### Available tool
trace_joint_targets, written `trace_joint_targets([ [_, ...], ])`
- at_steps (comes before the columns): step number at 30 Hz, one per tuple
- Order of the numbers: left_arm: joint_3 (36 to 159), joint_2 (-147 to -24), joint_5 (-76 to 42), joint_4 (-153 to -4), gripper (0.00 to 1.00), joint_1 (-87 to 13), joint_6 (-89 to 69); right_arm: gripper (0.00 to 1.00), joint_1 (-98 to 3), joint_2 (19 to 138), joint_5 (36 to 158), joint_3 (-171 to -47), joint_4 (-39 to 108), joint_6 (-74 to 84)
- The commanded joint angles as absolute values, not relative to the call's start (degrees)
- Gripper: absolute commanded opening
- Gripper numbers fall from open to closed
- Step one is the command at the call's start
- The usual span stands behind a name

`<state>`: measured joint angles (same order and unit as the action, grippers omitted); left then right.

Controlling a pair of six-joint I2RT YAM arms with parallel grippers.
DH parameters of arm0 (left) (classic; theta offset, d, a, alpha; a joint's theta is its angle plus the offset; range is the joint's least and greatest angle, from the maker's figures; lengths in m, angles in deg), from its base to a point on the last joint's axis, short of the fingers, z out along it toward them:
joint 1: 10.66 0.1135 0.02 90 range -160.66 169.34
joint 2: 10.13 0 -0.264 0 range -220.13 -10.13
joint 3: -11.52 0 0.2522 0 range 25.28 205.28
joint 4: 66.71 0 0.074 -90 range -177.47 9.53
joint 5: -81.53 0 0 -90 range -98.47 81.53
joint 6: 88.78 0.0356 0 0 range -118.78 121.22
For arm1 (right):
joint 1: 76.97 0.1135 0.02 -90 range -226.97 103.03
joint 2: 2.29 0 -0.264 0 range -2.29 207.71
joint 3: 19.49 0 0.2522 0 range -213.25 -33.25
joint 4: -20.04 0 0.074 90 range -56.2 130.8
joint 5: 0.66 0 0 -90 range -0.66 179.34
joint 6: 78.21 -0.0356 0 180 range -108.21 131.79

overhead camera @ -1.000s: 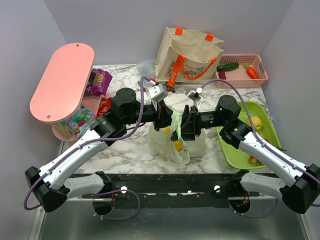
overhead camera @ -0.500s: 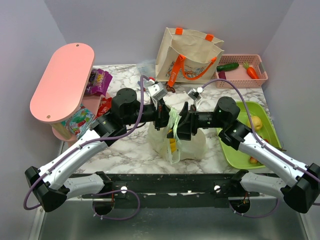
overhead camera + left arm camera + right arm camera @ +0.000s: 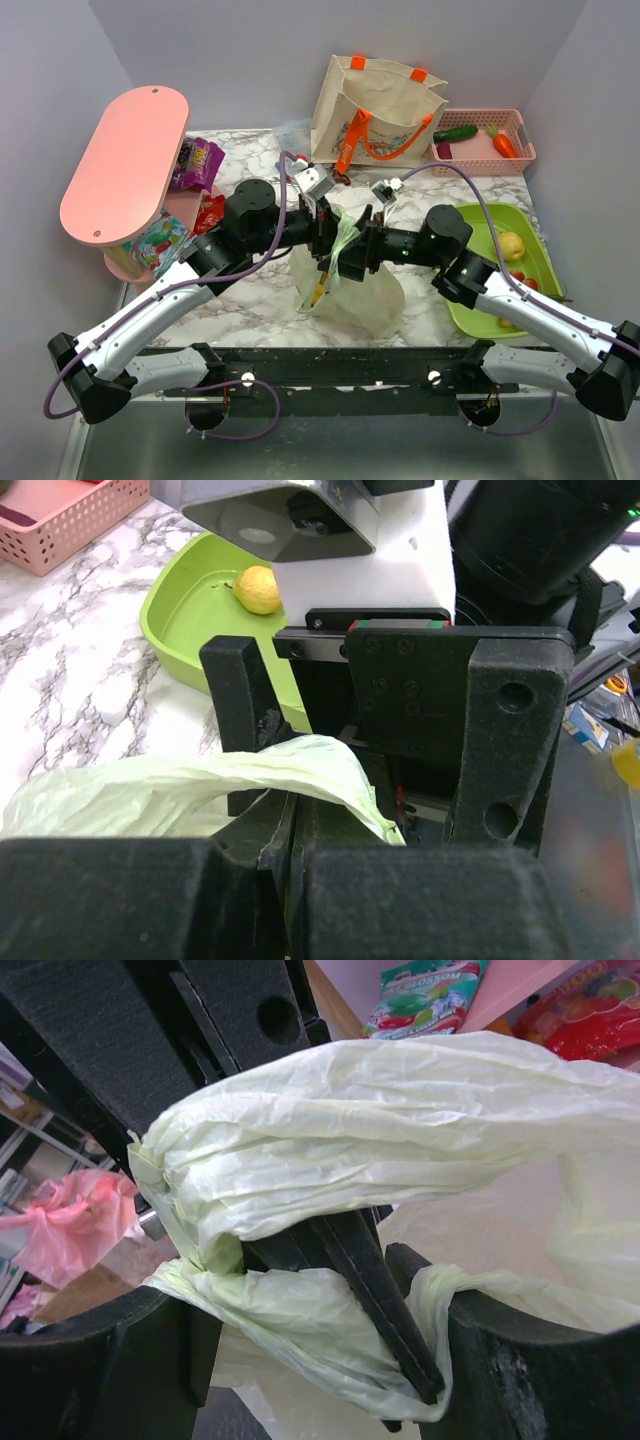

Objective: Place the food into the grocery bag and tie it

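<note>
The pale green grocery bag (image 3: 352, 292) lies at the table's middle, its handles (image 3: 343, 240) drawn up between my two grippers. My left gripper (image 3: 326, 232) is shut on one handle, and plastic (image 3: 150, 790) spills out of its closed jaws (image 3: 295, 815). My right gripper (image 3: 358, 250) faces it, open. In the right wrist view the left's shut fingers (image 3: 385, 1295) reach between my right gripper's spread jaws (image 3: 295, 1295), with handle plastic (image 3: 380, 1130) draped over and around them. Something yellow (image 3: 318, 292) shows through the bag. A yellow fruit (image 3: 513, 245) (image 3: 258, 588) lies in the green tray (image 3: 480, 305).
A beige tote with orange handles (image 3: 375, 110) stands at the back. A pink basket (image 3: 485, 140) at the back right holds a cucumber and a carrot. At the left are a pink shelf (image 3: 125, 160) and snack packets (image 3: 197, 162).
My right gripper has opened and pushed left until its fingers straddle the left gripper's tips. The bag has stayed in about the same place, still upright. The left gripper has stayed shut on the handle.
</note>
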<state>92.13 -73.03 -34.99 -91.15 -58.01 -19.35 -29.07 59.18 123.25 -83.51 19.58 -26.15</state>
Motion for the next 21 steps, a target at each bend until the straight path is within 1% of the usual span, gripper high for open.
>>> trace_joint_targets([
  [1, 93.18, -72.11, -31.02, -91.19, 0.0, -58.83, -20.22, 0.67, -25.72, 58.97, 116.11, -82.79, 14.55, -27.44],
  [3, 92.84, -71.86, -30.49, -91.19, 0.0, -58.91, -20.31, 0.59, -24.83, 59.04, 114.43, -82.45, 13.86, -27.85],
  [5, 92.54, -71.58, -30.23, -91.19, 0.0, -59.0, -20.31, 0.48, -24.24, 58.98, 112.66, -82.0, 13.35, -28.39],
  [7, 92.35, -71.43, -30.06, -91.37, 0.0, -59.0, -20.22, 0.4, -24.05, 58.88, 111.51, -81.58, 12.73, -28.93],
  [10, 92.19, -71.26, -30.06, -91.37, 0.0, -59.08, -20.31, 0.31, -24.05, 59.37, 111.88, -81.55, 12.28, -29.49],
  [15, 91.9, -70.98, -30.02, -91.59, 0.0, -59.09, -20.42, 0.12, -23.97, 59.76, 112.57, -81.04, 11.8, -30.52],
  [20, 91.94, -70.37, -29.45, -92.72, 0.0, -59.09, -19.88, 0.01, -23.94, 58.91, 112.45, -81.1, 14.89, -30.02],
  [21, 91.79, -70.22, -29.26, -92.9, 0.0, -59.09, -19.87, 0.01, -23.93, 58.65, 112.44, -81.14, 15.43, -29.93],
])
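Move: The handle strip of the grocery bag, looped around the shut left fingers, crosses between the open right fingers, about 2 cm to the right hand's left and level with it. From the left hand, the same handle strip is some 2 cm to the right, at about its height. The bag body sits roughly 15 cm straight below the right hand; the green tray lies some 37 cm right of that hand, 5 cm farther out and 20 cm lower. Right fingers close on the handle strip, easing 1 cm left, while the left hand, still shut, rises 2 cm. ##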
